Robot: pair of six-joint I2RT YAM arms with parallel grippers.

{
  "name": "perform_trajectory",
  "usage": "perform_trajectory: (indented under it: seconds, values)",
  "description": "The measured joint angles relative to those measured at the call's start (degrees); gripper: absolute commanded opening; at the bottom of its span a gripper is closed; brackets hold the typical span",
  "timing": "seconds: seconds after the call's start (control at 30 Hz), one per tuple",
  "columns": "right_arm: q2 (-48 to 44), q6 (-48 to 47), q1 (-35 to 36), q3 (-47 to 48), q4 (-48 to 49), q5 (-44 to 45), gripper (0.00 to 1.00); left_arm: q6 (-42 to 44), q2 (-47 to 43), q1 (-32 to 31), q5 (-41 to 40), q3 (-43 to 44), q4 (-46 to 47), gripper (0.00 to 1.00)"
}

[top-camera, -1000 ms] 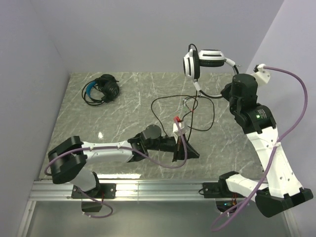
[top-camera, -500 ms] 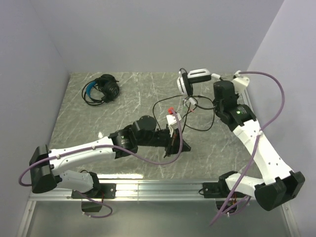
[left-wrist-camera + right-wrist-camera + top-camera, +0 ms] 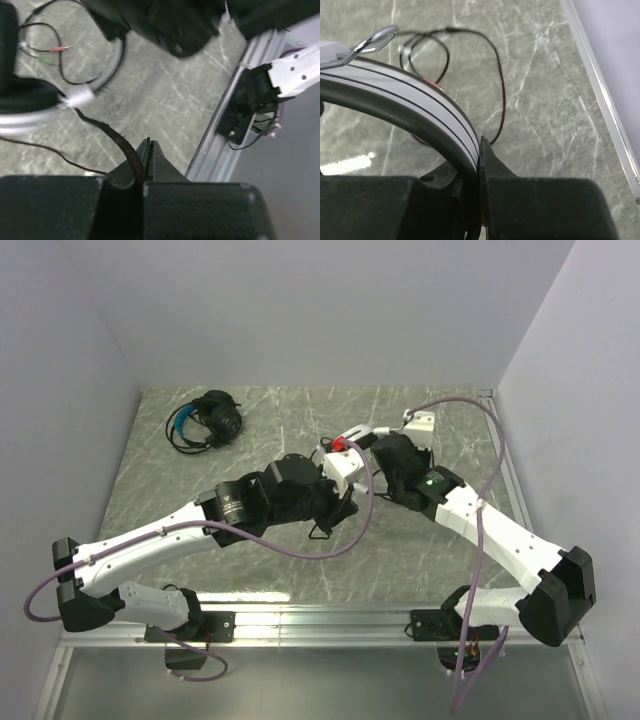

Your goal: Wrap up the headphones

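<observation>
The white headphones' headband (image 3: 420, 105) arcs out of my right gripper (image 3: 480, 142), which is shut on it. In the top view only a white strip of these headphones (image 3: 358, 430) shows beside the right gripper (image 3: 372, 452), mid-table. My left gripper (image 3: 149, 145) is shut on their braided black cable (image 3: 112, 136), which runs up to the silver band and a black ear pad (image 3: 22, 95). From above, the left gripper (image 3: 333, 512) sits just in front of the right one. The black and blue headphones (image 3: 205, 420) lie coiled at the back left.
A thin black cable loop (image 3: 495, 80) lies on the marble table (image 3: 240, 455), ending in red and green plugs (image 3: 55, 49). The table's metal rail (image 3: 225, 125) and the right arm's base (image 3: 260, 95) are close by. Walls bound the left, back and right.
My right arm has carried the white headphones from the back right down to mid-table. My left arm has reached forward and left, and its jaws have stayed closed on the braided cable.
</observation>
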Motion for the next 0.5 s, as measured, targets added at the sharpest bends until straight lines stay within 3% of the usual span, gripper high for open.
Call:
perform_trajectory:
  seconds: [0.27, 0.5]
  values:
    - [-3.54, -3.63, 5.86, -9.4, 4.37, -3.93, 0.0, 0.98, -0.96, 4.24, -1.57, 0.46, -2.97, 0.01]
    - [-6.14, -6.75, 14.08, -10.95, 4.63, -6.69, 0.0, 1.03, 0.04, 12.24, 7.89, 2.8, -3.96, 0.01]
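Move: The left hand pinches the headphone cable; the white headphones it is winding lie about 10 cm ahead, 4 cm to its right and some 6 cm lower. The right hand grips their headband, so their cups sit roughly 13 cm to its left and 1 cm ahead; the left fingers' pinched cable is about 17 cm left, 10 cm back and 6 cm higher. The coiled plug end lies 10 cm ahead of the right hand, 6 cm left and 19 cm below. With the cable still pinched, the left hand carries it about 5 cm forward and a little less to its left, across the headphones. Meanwhile the right hand keeps its grip on the headband and sweeps it left and back, sinking some 4 cm early on and turning about 20 degrees counter-clockwise, so the cups swing in under the left fingers. ##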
